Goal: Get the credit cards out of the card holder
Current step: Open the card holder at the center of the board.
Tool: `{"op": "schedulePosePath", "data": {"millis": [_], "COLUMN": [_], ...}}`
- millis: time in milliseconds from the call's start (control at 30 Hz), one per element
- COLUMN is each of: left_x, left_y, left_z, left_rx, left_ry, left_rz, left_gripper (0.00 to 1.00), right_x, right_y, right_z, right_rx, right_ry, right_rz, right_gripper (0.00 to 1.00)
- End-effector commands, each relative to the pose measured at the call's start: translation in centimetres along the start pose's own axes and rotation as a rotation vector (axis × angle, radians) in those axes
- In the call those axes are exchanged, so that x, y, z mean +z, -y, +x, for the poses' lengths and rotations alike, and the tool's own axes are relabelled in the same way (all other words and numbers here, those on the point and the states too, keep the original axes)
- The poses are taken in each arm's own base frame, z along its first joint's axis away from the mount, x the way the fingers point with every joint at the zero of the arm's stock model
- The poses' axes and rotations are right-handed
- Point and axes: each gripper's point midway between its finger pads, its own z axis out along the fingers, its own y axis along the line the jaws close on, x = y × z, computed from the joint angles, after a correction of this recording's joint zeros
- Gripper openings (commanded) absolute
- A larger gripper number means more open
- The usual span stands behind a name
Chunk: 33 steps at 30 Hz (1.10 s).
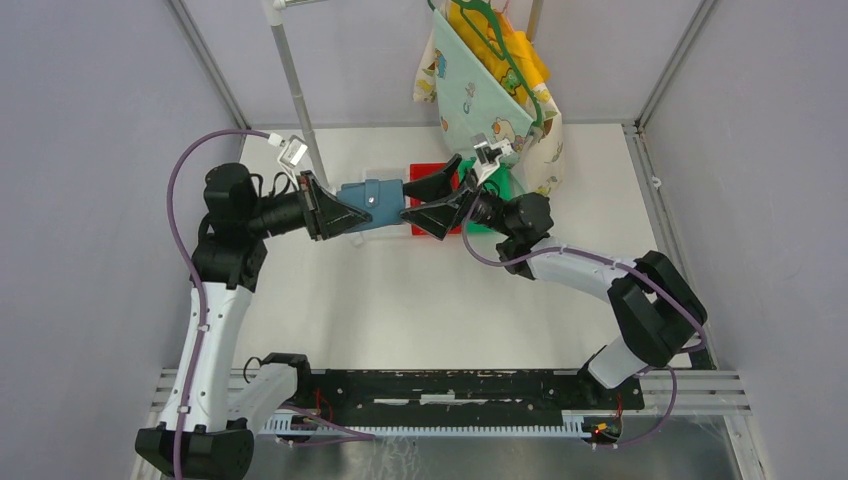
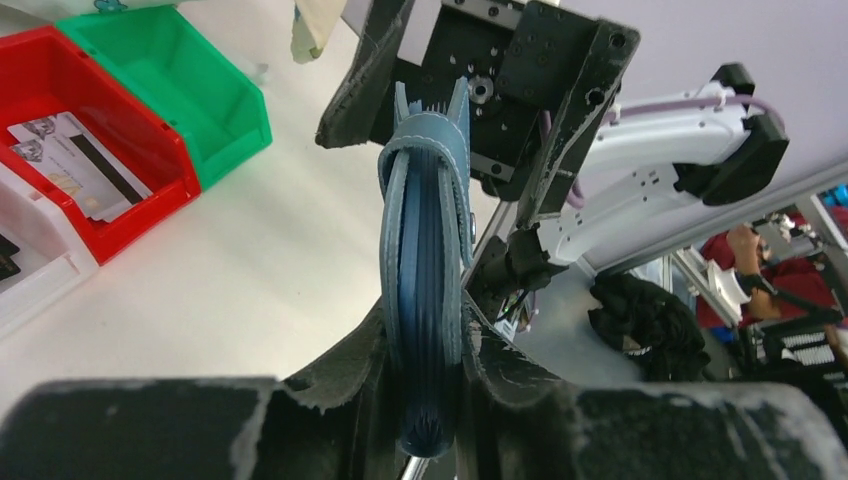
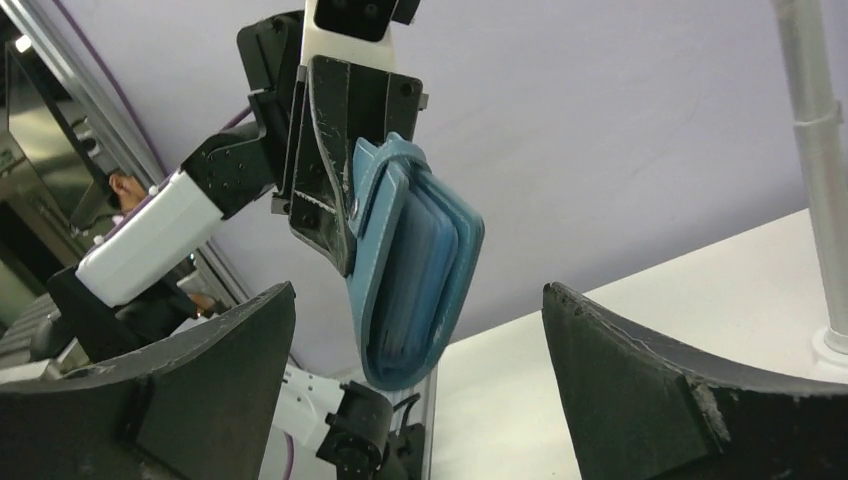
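The teal card holder (image 1: 378, 203) hangs folded in the air above the table, snap tab toward the top camera. My left gripper (image 1: 358, 210) is shut on its left end; in the left wrist view both pads press the folded edge of the card holder (image 2: 425, 230). My right gripper (image 1: 408, 208) is open, its jaws wide on either side of the holder's free end without touching it. In the right wrist view the card holder (image 3: 410, 270) hangs between the spread fingers (image 3: 640, 380). Credit cards (image 2: 85, 170), one with a dark stripe, lie in the red bin (image 2: 150, 140).
A green bin (image 2: 200, 90) stands beside the red one, and a clear tray (image 2: 30, 270) on its other side. At the back, a metal pole (image 1: 295, 80) rises from the table and a patterned cloth (image 1: 490, 90) hangs on a green hanger.
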Motion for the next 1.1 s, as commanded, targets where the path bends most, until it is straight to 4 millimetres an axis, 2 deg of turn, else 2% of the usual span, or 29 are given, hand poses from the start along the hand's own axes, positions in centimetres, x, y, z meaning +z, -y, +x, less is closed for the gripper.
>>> {"op": "schedulePosePath", "data": {"millis": [0, 100, 167, 267, 333, 567, 600, 633, 667, 700, 733, 767, 800, 867, 933, 1067], "left_x": [-0.7, -0.8, -0.8, -0.9, -1.0, -1.3, -1.4, -1.4, -1.4, -1.4, -1.4, -1.4, -1.3, -1.1, -0.9, -0.8], "left_y": [2.1, 2.3, 2.3, 2.6, 3.0, 3.9, 3.9, 3.9, 3.7, 3.5, 3.2, 2.9, 2.7, 2.5, 2.5, 3.7], "left_z": [0.3, 0.8, 0.9, 0.8, 0.7, 0.5, 0.6, 0.7, 0.8, 0.8, 0.9, 0.9, 0.9, 0.6, 0.0, -1.4], "left_rx": [0.174, 0.186, 0.190, 0.201, 0.213, 0.239, 0.242, 0.247, 0.256, 0.258, 0.256, 0.253, 0.243, 0.206, 0.161, 0.110], "left_ry": [-0.045, -0.061, -0.069, -0.071, -0.068, -0.063, -0.065, -0.069, -0.071, -0.073, -0.074, -0.073, -0.072, -0.059, -0.035, 0.022], "left_rz": [0.094, 0.109, 0.112, 0.122, 0.128, 0.148, 0.148, 0.146, 0.139, 0.129, 0.115, 0.101, 0.089, 0.078, 0.069, 0.095], "left_gripper": [0.07, 0.07, 0.07, 0.06, 0.06, 0.05, 0.05, 0.05, 0.06, 0.08, 0.17, 0.32, 0.42, 0.58, 0.61, 0.59], "right_x": [1.3, 1.7, 2.0, 2.3, 2.2, 2.6, 2.8, 2.8, 2.8, 2.8, 2.7, 2.5, 2.2, 1.5, 0.9, -0.1], "right_y": [-3.2, -4.5, -5.1, -5.0, -4.8, -4.3, -4.5, -4.8, -5.1, -5.4, -5.9, -6.4, -6.9, -7.6, -8.1, -8.0], "right_z": [-0.9, -1.4, -1.5, -1.1, -0.7, 0.2, 0.0, -0.2, -0.5, -0.8, -1.2, -1.7, -2.2, -3.0, -3.1, -2.1], "right_rx": [-0.092, -0.090, -0.077, -0.030, -0.007, 0.025, 0.026, 0.026, 0.028, 0.028, 0.027, 0.024, 0.023, 0.022, 0.023, 0.050], "right_ry": [-0.100, -0.101, -0.110, -0.131, -0.137, -0.156, -0.150, -0.143, -0.134, -0.121, -0.103, -0.075, -0.043, 0.023, 0.048, 0.052], "right_rz": [-0.127, -0.190, -0.220, -0.242, -0.244, -0.230, -0.235, -0.243, -0.255, -0.266, -0.283, -0.295, -0.308, -0.327, -0.347, -0.356], "right_gripper": [0.98, 0.98, 0.89, 0.69, 0.63, 0.59, 0.54, 0.45, 0.32, 0.21, 0.11, 0.05, 0.00, 0.00, 0.00, 0.00]}}
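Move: The card holder is already pinched in my left hand, its middle about 2 cm to that hand's right and 1 cm ahead. From my open right hand it lies some 7 cm to the left, 1 cm back and 1 cm higher. On the table some 33 cm below my right hand, the red box is about 20 cm ahead and 5 cm right, and the white box 20 cm ahead and 8 cm left. I draw my left hand back about 2 cm with the card holder. I bring my open right hand back about 4 cm in all, rising on the way and first reaching left towards the holder's free end, turning some 15 degrees counter-clockwise, and pinch that end shut between its fingers. Only then do I open my left fingers and let go. ##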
